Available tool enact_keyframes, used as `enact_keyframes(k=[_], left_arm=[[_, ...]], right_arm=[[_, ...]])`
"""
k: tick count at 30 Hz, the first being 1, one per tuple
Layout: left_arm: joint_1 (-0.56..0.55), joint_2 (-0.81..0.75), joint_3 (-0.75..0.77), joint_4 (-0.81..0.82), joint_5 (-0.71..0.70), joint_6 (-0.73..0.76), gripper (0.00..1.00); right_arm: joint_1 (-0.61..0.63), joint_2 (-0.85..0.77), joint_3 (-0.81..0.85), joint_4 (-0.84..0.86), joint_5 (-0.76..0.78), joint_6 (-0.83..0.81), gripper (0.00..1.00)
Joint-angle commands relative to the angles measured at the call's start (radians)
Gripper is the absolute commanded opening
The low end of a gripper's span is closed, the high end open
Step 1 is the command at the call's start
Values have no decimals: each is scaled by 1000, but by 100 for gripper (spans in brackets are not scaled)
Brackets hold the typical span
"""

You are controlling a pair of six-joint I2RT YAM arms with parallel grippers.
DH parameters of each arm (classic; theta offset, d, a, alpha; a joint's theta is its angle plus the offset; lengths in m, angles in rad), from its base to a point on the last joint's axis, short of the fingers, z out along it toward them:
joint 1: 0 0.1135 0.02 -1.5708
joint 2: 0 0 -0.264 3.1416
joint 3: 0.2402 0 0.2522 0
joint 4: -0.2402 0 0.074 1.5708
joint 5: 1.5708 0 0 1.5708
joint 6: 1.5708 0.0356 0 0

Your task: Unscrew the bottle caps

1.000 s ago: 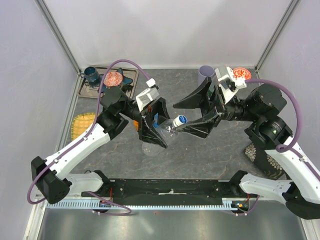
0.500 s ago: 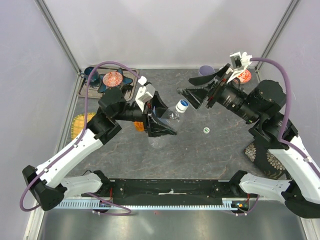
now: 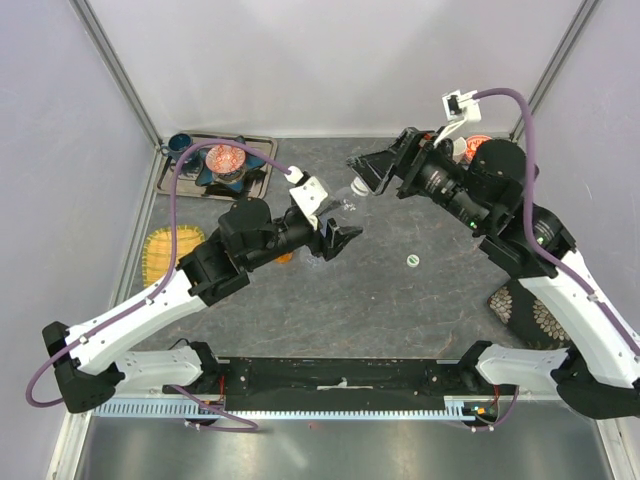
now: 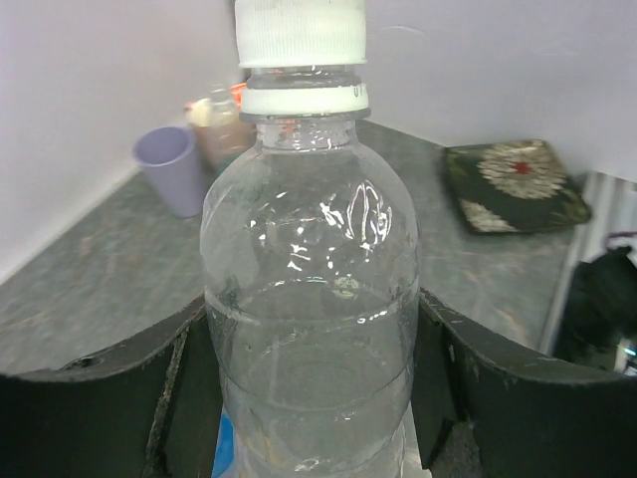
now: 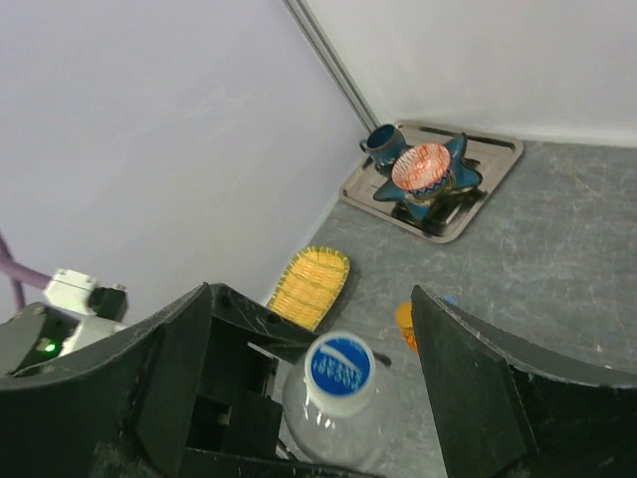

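Note:
My left gripper [image 3: 338, 238] is shut on the body of a clear bottle [image 3: 345, 208] and holds it off the table, tilted toward the back right. In the left wrist view the bottle [image 4: 311, 299] fills the gap between the black fingers [image 4: 100, 418], its white cap [image 4: 301, 30] on. My right gripper [image 3: 378, 165] stands open just beyond the cap. In the right wrist view the blue-printed cap [image 5: 338, 364] lies between my right gripper's [image 5: 314, 319] spread fingers, touching neither. An orange bottle [image 5: 405, 325] lies on the table, mostly hidden.
A small loose cap [image 3: 411, 261] lies on the table right of centre. A tray [image 3: 258, 176] with a blue cup and red bowl sits back left. A yellow woven mat [image 3: 165, 250] is at left and a dark patterned mat [image 3: 525, 310] at right. A lilac cup [image 4: 174, 169] stands by the back wall.
The right gripper has moved toward the back along with the bottle and opened wider. The left arm has swung the bottle toward the back. A loose cap now shows on the table.

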Motion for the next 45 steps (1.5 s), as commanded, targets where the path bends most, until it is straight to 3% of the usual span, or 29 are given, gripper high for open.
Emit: enact_keyframes(k=[1, 11, 28, 32, 40, 43, 44, 45], left_arm=[[-16, -6, -1, 30, -243, 96, 33], [-28, 0, -19, 56, -273, 110, 33], [-39, -19, -33, 62, -280, 117, 34], [-42, -20, -33, 64, -282, 116, 34], [-43, -20, -31, 64, -282, 114, 34], [-43, -23, -36, 64, -273, 110, 33], [-43, -26, -39, 64, -259, 104, 33], [-43, -29, -39, 64, -244, 101, 33]], right_arm=[[4, 17, 25, -39, 35, 21, 87], [4, 52, -26, -24, -11, 15, 84], [4, 63, -85, 31, 2, 27, 65], [2, 54, -113, 46, 0, 35, 56], [4, 32, -144, 51, 20, 31, 26], [4, 16, -161, 54, 41, 15, 12], [5, 9, -170, 60, 54, 9, 1], [4, -1, -174, 65, 57, 4, 0]])
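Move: The cap of the clear bottle already in my left hand lies about 5 cm below my right hand, barely 1 cm ahead and 1 cm to its left. From my left hand the same cap is some 10 cm up, 2 cm forward and 3 cm right. On the table, nearly 30 cm below my right hand, the blue bottle stands roughly 7 cm ahead and 9 cm left; a loose cap lies about 38 cm below it, 5 cm ahead and 13 cm right. I sink my right hand about 7 cm onto the bottle's cap, easing a little forward and left as its fingertips tip slightly down, then close the fingers from nearly wide open until they pinch the cap from both sides. My left hand keeps its grip on the bottle, carrying it some 3 cm forward, slightly left and down, and turning it a little counter-clockwise. ##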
